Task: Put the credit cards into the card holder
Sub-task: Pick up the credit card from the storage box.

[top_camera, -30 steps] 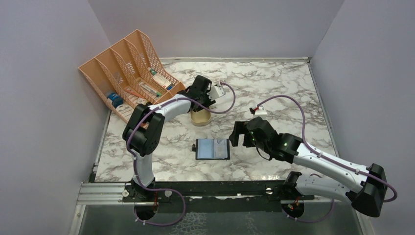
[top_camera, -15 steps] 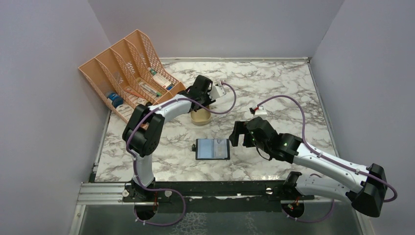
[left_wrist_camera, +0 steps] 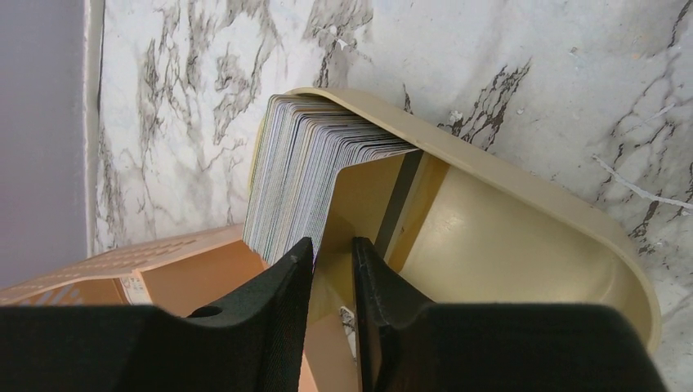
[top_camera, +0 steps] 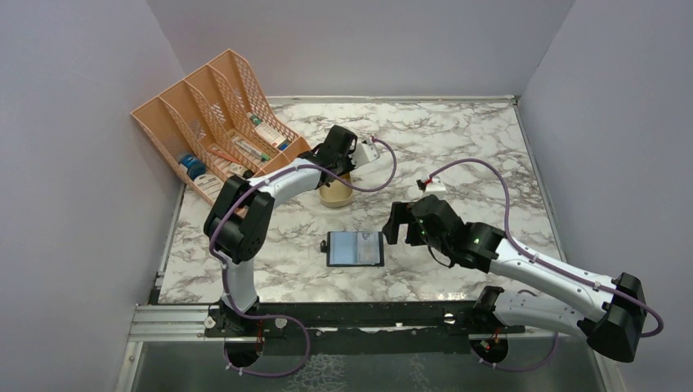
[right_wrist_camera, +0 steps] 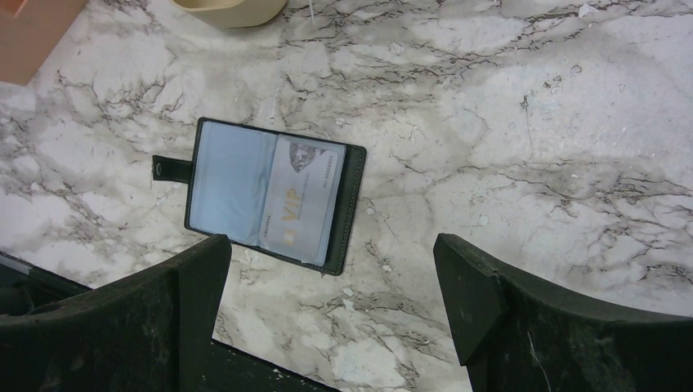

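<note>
The credit cards stand as a thick stack (left_wrist_camera: 302, 163) on edge inside the tan oval tin (left_wrist_camera: 523, 245), with a gold-yellow card (left_wrist_camera: 368, 188) at the stack's front. My left gripper (left_wrist_camera: 333, 245) reaches into the tin (top_camera: 335, 196). Its fingers straddle the gold card's near edge, and a narrow gap still shows between them. The card holder (top_camera: 355, 248) lies open and flat on the marble, a pale card (right_wrist_camera: 301, 196) in its right slot (right_wrist_camera: 270, 196). My right gripper (right_wrist_camera: 331, 269) hovers wide open just right of the holder, holding nothing.
The peach mesh file organiser (top_camera: 216, 122) with labelled boxes stands at the back left, right beside the tin; its corner (left_wrist_camera: 163, 269) shows in the left wrist view. Grey walls enclose the table on three sides. A black rail (top_camera: 327, 314) runs along the near edge.
My left gripper's fingers have drawn closer together at the tin. The right arm and the card holder have not moved.
</note>
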You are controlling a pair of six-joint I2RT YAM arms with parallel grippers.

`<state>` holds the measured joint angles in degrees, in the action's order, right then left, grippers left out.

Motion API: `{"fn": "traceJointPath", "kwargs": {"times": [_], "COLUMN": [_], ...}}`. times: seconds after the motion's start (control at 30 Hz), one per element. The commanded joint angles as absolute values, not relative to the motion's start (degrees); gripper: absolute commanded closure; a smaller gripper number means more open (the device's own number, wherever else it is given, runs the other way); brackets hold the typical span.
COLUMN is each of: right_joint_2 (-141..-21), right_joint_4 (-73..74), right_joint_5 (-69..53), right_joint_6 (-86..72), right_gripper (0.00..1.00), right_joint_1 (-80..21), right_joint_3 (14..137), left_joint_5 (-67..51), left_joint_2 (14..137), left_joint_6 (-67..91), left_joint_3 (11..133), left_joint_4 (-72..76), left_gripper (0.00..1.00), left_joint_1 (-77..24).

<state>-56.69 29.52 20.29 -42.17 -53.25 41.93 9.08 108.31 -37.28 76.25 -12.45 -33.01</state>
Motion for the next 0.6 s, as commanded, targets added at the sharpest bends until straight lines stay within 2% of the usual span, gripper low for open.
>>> {"fn": "traceJointPath", "kwargs": {"times": [0.0,0.1,0.37,0.57], "right_joint_2": [-56.78,-56.62,-56.67,-56.57], "right_joint_4": [28.41,28.02,26.5,24.09], "right_joint_5": [20.59,20.41,17.5,13.73], "right_joint_6": [-42.45,-42.37,-42.74,-44.59], "right_gripper": [0.03,0.03,0.03,0.04], "right_joint_1": [-53.26,-53.25,-53.26,-53.26], "right_joint_3": [42.01,41.86,41.4,40.19], "left_joint_5": [11.47,10.68,5.64,3.04], "left_joint_2": [105.28,104.59,101.89,98.28], "left_joint_6": [-38.01,-37.78,-32.74,-27.09], "left_joint_3": [76.23,76.39,77.85,78.62], "left_joint_4": [-11.87,-12.97,-19.71,-21.81], "left_gripper": [0.75,0.78,1.0,1.0], "left_joint_1": [-33.4,-33.4,-33.72,-33.73]}}
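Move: The front credit card in the storage box is already between the left fingers, which straddle it near its left edge: its middle is some 3 cm to the right, level front to back, about 2 cm lower. The rest of the card stack stands about 3 cm ahead and 3 cm right; the card holder lies roughly 21 cm back, 8 cm right, 6 cm lower. From the right hand, that card is about 22 cm ahead and 18 cm left, some 6 cm lower. The left fingers close on the front card, pinching it, and draw back about 3 cm and up 2. ##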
